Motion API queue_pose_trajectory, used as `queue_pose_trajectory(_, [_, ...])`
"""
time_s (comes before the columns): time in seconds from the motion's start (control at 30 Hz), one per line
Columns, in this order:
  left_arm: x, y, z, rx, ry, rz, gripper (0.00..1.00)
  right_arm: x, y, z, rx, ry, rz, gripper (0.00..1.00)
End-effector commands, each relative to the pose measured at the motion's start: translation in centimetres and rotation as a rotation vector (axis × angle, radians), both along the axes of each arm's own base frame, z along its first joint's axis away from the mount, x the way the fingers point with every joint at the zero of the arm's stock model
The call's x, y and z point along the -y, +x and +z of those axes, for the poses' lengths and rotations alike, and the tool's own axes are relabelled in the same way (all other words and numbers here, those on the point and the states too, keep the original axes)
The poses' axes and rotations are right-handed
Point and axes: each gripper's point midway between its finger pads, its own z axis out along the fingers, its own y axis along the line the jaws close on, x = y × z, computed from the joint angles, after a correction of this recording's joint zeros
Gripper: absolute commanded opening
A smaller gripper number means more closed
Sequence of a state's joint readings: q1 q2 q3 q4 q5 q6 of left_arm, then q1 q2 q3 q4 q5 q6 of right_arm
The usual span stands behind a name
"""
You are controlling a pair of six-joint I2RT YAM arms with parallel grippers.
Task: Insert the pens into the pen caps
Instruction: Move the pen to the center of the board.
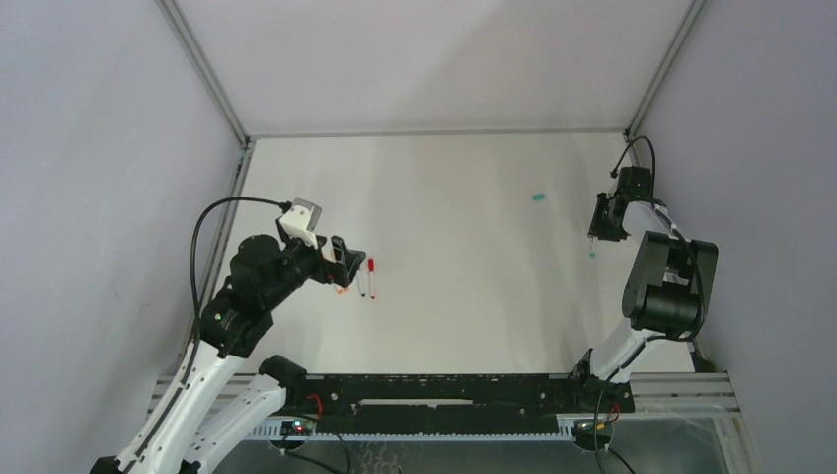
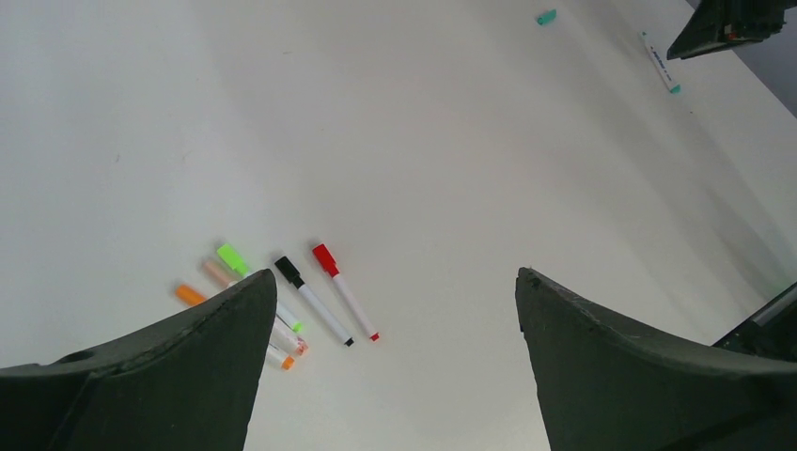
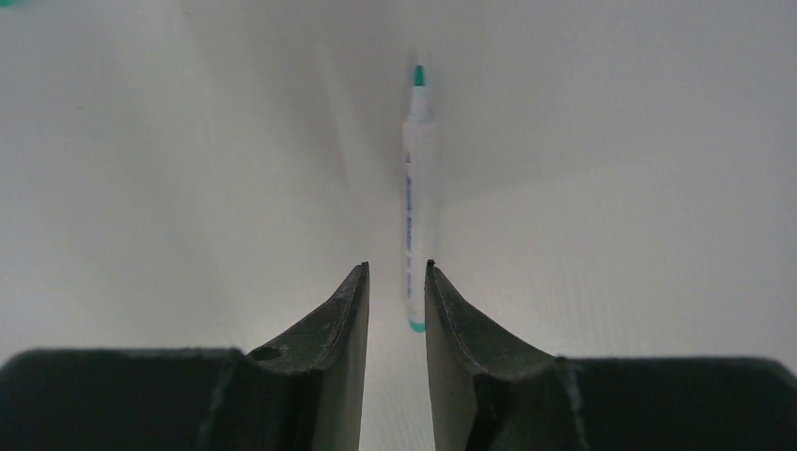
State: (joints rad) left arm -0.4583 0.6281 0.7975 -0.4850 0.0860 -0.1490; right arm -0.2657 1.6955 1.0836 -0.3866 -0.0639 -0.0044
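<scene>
A teal-tipped pen (image 3: 414,197) lies uncapped on the white table, nib pointing away. My right gripper (image 3: 396,268) straddles its rear end with narrowed jaws; the barrel sits against the right finger (image 3: 442,301), with a gap on the left side. From above, this gripper (image 1: 595,235) is at the far right with the pen (image 1: 592,251) under it. The teal pen cap (image 1: 538,197) lies alone, left of it. My left gripper (image 2: 393,275) stands wide open above the table, holding nothing. Beside its left finger lie capped pens: red (image 2: 346,291), black (image 2: 313,301), green (image 2: 235,261) and orange (image 2: 191,295).
Grey walls and an aluminium frame (image 1: 207,74) enclose the table on the left, back and right. The right arm's elbow (image 1: 671,281) rises near the right wall. A black rail (image 1: 444,390) runs along the near edge.
</scene>
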Motion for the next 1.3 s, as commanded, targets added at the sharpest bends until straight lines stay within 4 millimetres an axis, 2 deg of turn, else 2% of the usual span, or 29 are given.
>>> queue_pose_trajectory(0.0, [0.0, 0.1, -1.0, -0.012, 0.013, -0.009, 1.0, 1.4, -0.2, -0.2, -0.014, -0.011, -0.052, 0.34])
queue_pose_trajectory(0.5, [0.1, 0.0, -1.0, -0.013, 0.011, -0.013, 1.0, 0.8, -0.5, -2.9, -0.107, 0.041, -0.029, 0.31])
queue_pose_trajectory(0.77, [0.1, 0.0, -1.0, -0.011, 0.01, -0.013, 1.0, 0.0, -1.1, -4.1, -0.176, 0.076, 0.028, 0.05])
queue_pose_trajectory(0.9, [0.1, 0.0, -0.9, -0.01, 0.01, -0.012, 1.0, -1.3, -1.3, -3.6, -0.181, 0.076, 0.096, 0.0])
queue_pose_trajectory(0.97, [0.0, 0.0, -0.9, -0.01, 0.01, -0.012, 1.0, -3.0, -1.3, -2.9, -0.174, 0.099, 0.162, 0.0])
queue_pose_trajectory(1.07, [0.0, 0.0, -0.9, -0.008, 0.01, -0.01, 1.0, -7.2, -1.6, -1.5, -0.146, 0.141, 0.314, 0.0])
queue_pose_trajectory(1.17, [0.0, 0.0, -0.9, -0.007, 0.01, -0.008, 1.0, -12.6, -3.1, -0.5, -0.122, 0.157, 0.523, 0.0])
queue_pose_trajectory(1.27, [-0.1, 0.0, -0.9, -0.006, 0.011, -0.004, 1.0, -17.5, -5.6, -0.2, -0.111, 0.119, 0.74, 0.0])
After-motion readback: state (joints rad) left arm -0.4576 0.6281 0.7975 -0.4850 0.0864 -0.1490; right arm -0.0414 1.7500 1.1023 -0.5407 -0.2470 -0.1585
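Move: The uncapped green pen lies just under the right hand, its middle about 2 cm ahead, 1 cm to the right and 4 cm below, with the felt tip pointing forward and the rear end towards the base. The green cap lies some 16 cm ahead and 12 cm to the left of this hand, also about 4 cm below. From the idle left hand, the pen is roughly 18 cm ahead, 53 cm to the right and 24 cm below. The right hand sinks about 3.5 cm onto the pen, easing slightly back, and its half-open fingers pinch the barrel between its middle and the rear end, the tip left sticking out ahead. With the pen held, the hand then sweeps left, ever faster, for some 12 cm towards the centre of the board, rising about 1 cm, drawing back a little and turning roughly 25 degrees counter-clockwise. ##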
